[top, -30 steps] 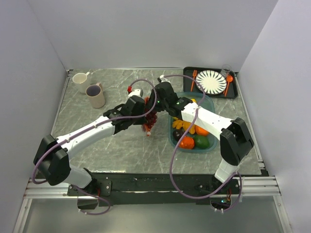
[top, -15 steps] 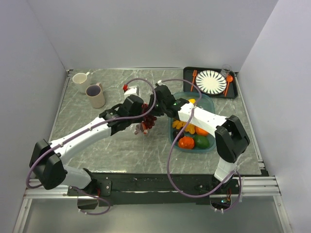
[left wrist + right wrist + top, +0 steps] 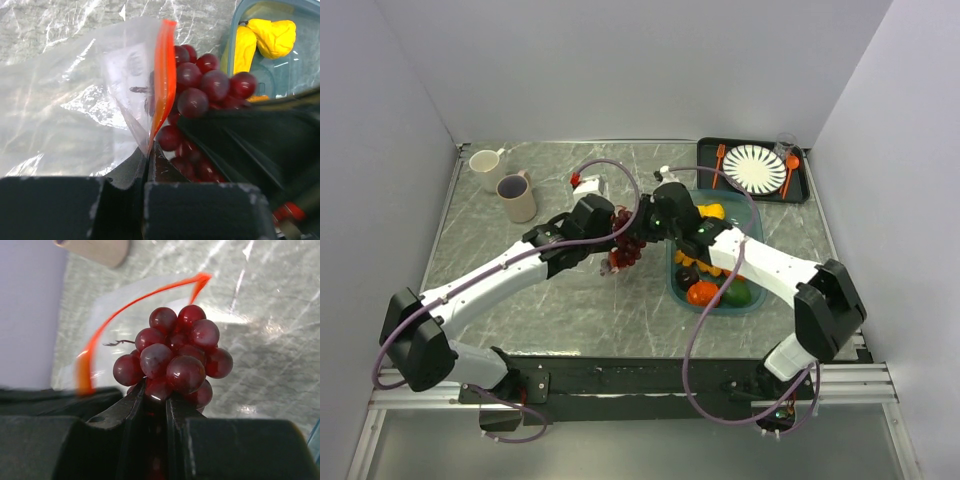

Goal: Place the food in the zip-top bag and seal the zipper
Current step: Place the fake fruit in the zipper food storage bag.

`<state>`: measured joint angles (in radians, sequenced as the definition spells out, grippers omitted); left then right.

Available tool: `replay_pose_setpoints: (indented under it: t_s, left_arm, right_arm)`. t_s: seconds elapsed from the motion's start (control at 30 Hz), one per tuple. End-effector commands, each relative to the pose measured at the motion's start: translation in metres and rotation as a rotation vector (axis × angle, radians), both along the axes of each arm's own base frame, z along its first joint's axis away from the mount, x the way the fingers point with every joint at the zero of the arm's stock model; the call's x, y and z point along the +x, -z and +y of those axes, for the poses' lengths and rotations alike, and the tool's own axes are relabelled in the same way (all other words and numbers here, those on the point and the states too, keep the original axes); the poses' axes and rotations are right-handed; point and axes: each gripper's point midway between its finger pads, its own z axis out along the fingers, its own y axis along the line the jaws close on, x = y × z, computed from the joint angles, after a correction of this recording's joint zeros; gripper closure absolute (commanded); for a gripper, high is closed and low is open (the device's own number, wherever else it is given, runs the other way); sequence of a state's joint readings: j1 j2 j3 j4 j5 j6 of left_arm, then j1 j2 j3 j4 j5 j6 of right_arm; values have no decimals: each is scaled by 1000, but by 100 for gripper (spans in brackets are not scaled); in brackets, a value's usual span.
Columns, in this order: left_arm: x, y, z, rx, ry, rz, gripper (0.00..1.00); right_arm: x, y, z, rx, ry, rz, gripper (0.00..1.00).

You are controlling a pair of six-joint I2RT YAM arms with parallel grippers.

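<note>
My left gripper [image 3: 148,157] is shut on the mouth edge of the clear zip-top bag [image 3: 65,110], holding it up off the table. The orange-red zipper [image 3: 165,75] runs up from the jaws. My right gripper [image 3: 155,390] is shut on a bunch of dark purple grapes [image 3: 175,355], right at the bag's mouth, with the zipper [image 3: 125,305] curving behind it. From above, the grapes [image 3: 626,250] hang between the left gripper [image 3: 613,238] and the right gripper [image 3: 640,238]. More food, orange [image 3: 702,293], green [image 3: 736,292] and yellow [image 3: 712,211], lies in the teal tray [image 3: 756,222].
Two cups [image 3: 517,197] [image 3: 486,164] stand at the back left. A black tray [image 3: 705,150] at the back right holds a striped plate [image 3: 753,168], an orange fork [image 3: 719,165] and an orange spoon [image 3: 790,172]. The teal tray sits just right of both grippers.
The right arm's elbow has swung out to the right while its gripper keeps the grapes at the bag. The left gripper and the bag have shifted slightly left and up.
</note>
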<state>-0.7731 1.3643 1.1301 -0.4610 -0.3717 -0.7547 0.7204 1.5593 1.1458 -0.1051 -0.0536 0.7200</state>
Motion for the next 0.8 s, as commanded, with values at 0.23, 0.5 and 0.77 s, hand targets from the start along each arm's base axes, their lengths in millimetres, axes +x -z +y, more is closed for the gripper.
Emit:
replay_pose_setpoints:
  t_s: [0.23, 0.5, 0.77]
  left_arm:
    - [17, -21, -20, -75, -7, -30, 99]
    - [13, -26, -29, -117, 33, -26, 99]
    - [13, -33, -34, -150, 43, -32, 99]
  right_arm:
    - [-1, -47, -16, 173, 132, -155, 100]
    - [25, -73, -43, 149, 323, -245, 100]
    - [40, -84, -52, 168, 416, -308, 100]
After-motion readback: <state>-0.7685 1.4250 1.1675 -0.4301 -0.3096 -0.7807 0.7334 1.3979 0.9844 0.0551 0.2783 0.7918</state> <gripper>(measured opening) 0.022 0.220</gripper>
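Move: My left hand already pinches the rim of the bag; the mouth's middle lies about 2 cm ahead of it, 2 cm to its right and some 3 cm lower. From my right hand, which holds the grapes, the mouth is about 5 cm to the left, level in reach and 3 cm lower. The grapes bulge some 3 cm left of that hand, 2 cm back and 3 cm below; the bin's middle is roughly 19 cm to its right, 6 cm back and 13 cm below. I draw the grapes back away from the bag's mouth without letting go: after a small bob up and down, my right hand swings about 5 cm right, then rises some 3 cm and eases forward, turning nearly 20 degrees clockwise with the fingertips tipping up. My left hand keeps its pinch on the rim, dipping slightly and following about 2 cm right. ##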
